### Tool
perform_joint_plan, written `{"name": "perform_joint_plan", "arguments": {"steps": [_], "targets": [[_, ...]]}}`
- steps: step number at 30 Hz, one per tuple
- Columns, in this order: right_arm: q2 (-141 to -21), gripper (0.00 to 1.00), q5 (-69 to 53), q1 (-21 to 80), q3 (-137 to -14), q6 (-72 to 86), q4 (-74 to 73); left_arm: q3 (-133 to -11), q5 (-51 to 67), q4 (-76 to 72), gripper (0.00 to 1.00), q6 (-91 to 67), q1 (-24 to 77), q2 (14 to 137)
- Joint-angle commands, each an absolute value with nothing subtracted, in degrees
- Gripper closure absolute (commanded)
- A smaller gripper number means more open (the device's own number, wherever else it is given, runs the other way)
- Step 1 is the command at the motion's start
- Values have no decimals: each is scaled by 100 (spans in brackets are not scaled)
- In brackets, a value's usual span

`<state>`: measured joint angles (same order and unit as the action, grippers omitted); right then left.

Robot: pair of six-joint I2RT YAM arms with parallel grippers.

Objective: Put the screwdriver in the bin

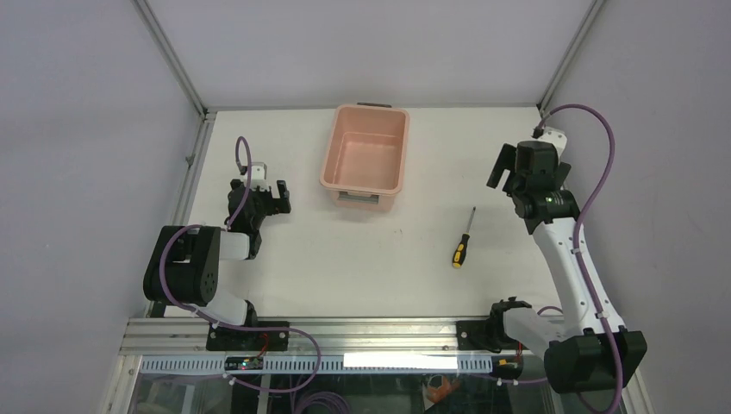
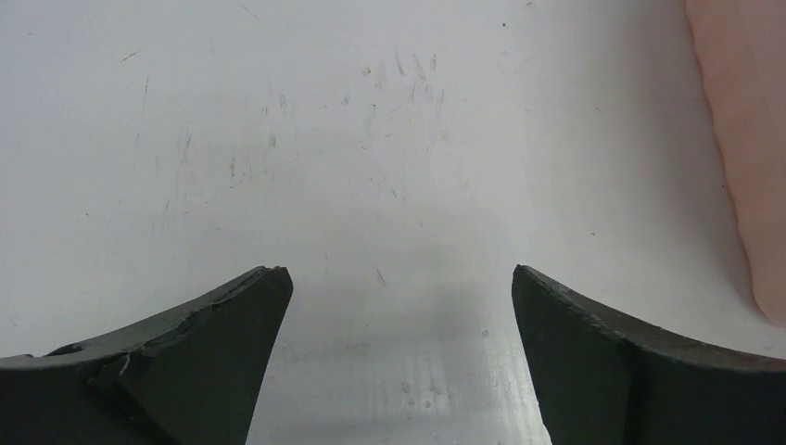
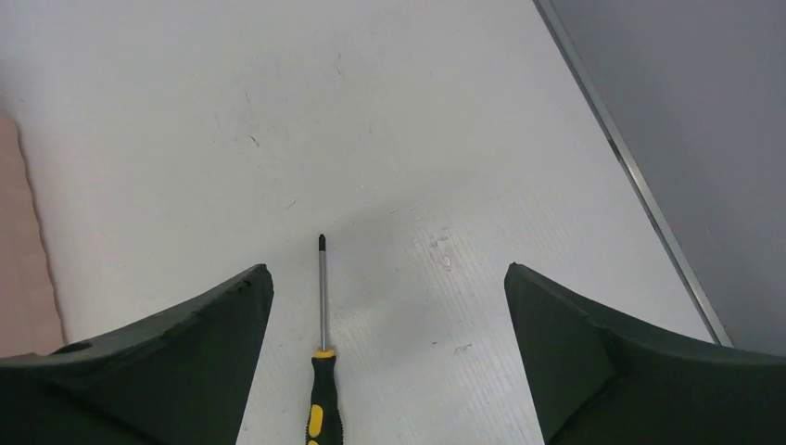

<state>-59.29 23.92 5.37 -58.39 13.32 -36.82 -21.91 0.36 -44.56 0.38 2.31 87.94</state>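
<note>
The screwdriver (image 1: 463, 241), yellow-and-black handle and thin dark shaft, lies flat on the white table right of centre, tip pointing away from the arms. The right wrist view shows the screwdriver (image 3: 323, 362) on the table below and between the open fingers, nearer the left one. The pale pink bin (image 1: 365, 155) stands at the back centre, with nothing seen inside it. My right gripper (image 1: 510, 171) is open and empty, raised above the table, right of and beyond the screwdriver. My left gripper (image 1: 278, 196) is open and empty, left of the bin; the bin's pink wall (image 2: 751, 139) shows at the right edge.
Metal frame rails (image 1: 191, 168) border the table at left, back and right (image 3: 640, 176). Grey walls enclose the workspace. Purple cables loop off both arms. The arm bases sit on the aluminium rail (image 1: 362, 332) at the near edge.
</note>
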Motion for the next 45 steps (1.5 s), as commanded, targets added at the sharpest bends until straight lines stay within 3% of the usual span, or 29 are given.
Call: {"name": "perform_joint_plan", "arguments": {"steps": [1,12,20,30,33,36,40,41,45], "targets": [[-5960,1,2603,535,-6280,1575,-3928,-2197,79,-4605,1,-53,275,8633],[-6912,1,1348,807,-6962,2286,-5077,-2197,77,-4605,1,-53,273,8631],[-7324,1,878,1044,-5926,2932,-5499,-2197,74,-4605,1,-53,273,8639],[-7991,3,540,1634,-4756,3507,-4263,-2197,78,-4605,1,-53,277,8634],[-8347,13,622,1640,-4602,3620,-4018,-2197,78,-4605,1,-53,273,8638],[-8613,34,765,1633,-4561,3776,-4053,-2197,78,-4605,1,-53,273,8638],[-8654,95,915,1626,-4485,3791,-3899,-2197,77,-4605,1,-53,273,8635],[-8664,100,978,1618,-4530,3759,-3946,-2197,71,-4605,1,-53,279,8635],[-8581,100,1201,1620,-5068,3280,-4365,-2197,77,-4606,1,-53,275,8633]]}}
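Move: The screwdriver lies flat on the table, its middle about 5 cm back from the right hand, 9 cm to its left and 20 cm below, tip pointing outward and handle nearer the base. The bin's middle is some 14 cm ahead of that hand, roughly 32 cm to its left and 16 cm below. From the idle left hand, the screwdriver is around 51 cm right, 14 cm back and 3 cm lower. The screwdriver's handle is what the right hand comes down on: after a slight rise and forward drift, it sweeps down about 20 cm, with some 10 cm left and 8 cm back, while the wrist tips the open fingers roughly 40 degrees towards straight down. At table level the fingers close and pinch the black-and-yellow handle from both sides. ##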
